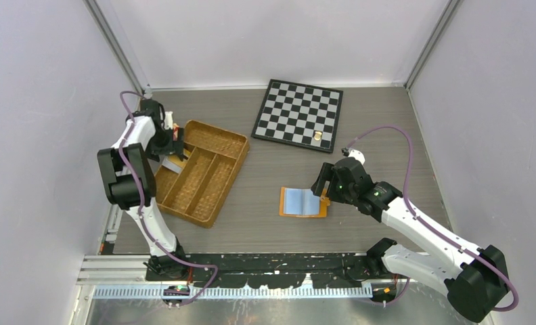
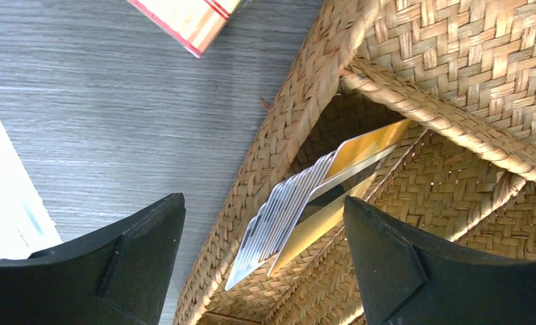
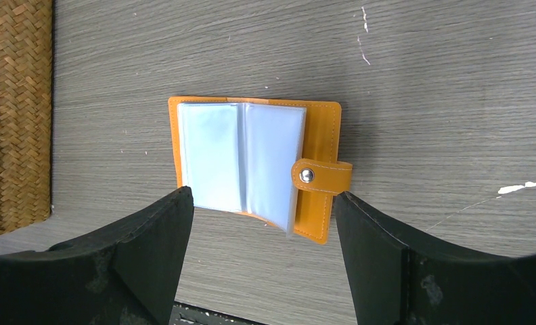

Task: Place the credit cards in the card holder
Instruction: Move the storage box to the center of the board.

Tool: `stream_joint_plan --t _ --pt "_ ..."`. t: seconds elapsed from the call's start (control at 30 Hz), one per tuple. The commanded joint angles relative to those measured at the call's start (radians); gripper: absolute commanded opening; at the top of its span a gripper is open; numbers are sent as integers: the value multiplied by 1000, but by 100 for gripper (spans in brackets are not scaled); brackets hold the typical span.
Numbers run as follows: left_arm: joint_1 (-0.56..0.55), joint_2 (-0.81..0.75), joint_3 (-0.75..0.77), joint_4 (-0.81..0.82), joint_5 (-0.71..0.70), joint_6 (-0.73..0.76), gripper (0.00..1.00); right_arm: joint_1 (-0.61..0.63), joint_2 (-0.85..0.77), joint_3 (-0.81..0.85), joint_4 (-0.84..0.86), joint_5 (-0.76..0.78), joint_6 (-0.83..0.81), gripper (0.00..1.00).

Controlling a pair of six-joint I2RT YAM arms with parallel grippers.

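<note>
The orange card holder (image 3: 323,139) lies open on the table, its clear pale-blue sleeves up and its snap tab (image 3: 321,176) to the right; it also shows in the top view (image 1: 304,202). My right gripper (image 3: 263,198) is open and empty, hovering over the holder's near edge (image 1: 324,188). Several credit cards, silver-grey and gold, lean together inside the woven tray (image 2: 455,61). My left gripper (image 2: 264,200) is open above them, at the tray's far-left corner (image 1: 167,142), one finger outside the rim and one inside.
The brown divided woven tray (image 1: 201,172) sits left of centre. A red-and-tan packet (image 2: 187,17) lies beside it. A pale flat card-like sheet (image 2: 8,196) lies on the table left of the tray. A chessboard (image 1: 298,114) with a small gold piece (image 1: 317,137) is at the back.
</note>
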Motion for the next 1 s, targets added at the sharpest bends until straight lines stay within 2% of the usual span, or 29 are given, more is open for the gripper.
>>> stream_joint_plan --t 0.0,0.37,0.53,0.77,0.83,0.97 --pt "20 -67 24 3 -54 -2 88 -5 -9 6 25 7 14 81" --pt "25 -100 12 7 -63 -9 81 -5 2 13 24 6 10 81" --pt "27 -104 10 6 -60 -9 65 -6 5 14 24 4 11 81" --pt "26 -106 10 4 -55 -9 46 -6 10 15 25 2 10 81" --pt "27 -112 11 2 -55 -9 36 -6 10 15 25 3 10 81" --pt "25 -132 4 0 -61 -9 30 -6 8 17 24 0 9 81"
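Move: The storage box's middle lies about 11 cm to the right of the left gripper, 6 cm back and 2 cm lower. The credit cards stand in its left compartment, about 2 cm right of that gripper, 1 cm ahead and 1 cm lower. The red-and-white packet is on the table some 10 cm ahead, 1 cm left and 3 cm lower. From the idle right gripper, the storage box is roughly 42 cm left, 8 cm ahead and 8 cm below. Bring the left gripper up about 3 cm, easing roughly 1 cm to the left during the first half. Start wide open with the left finger outside the storage box's left wall and the right finger inside, by the cards; then, while rising, close to about a third open beside the upper edges of the cards. ##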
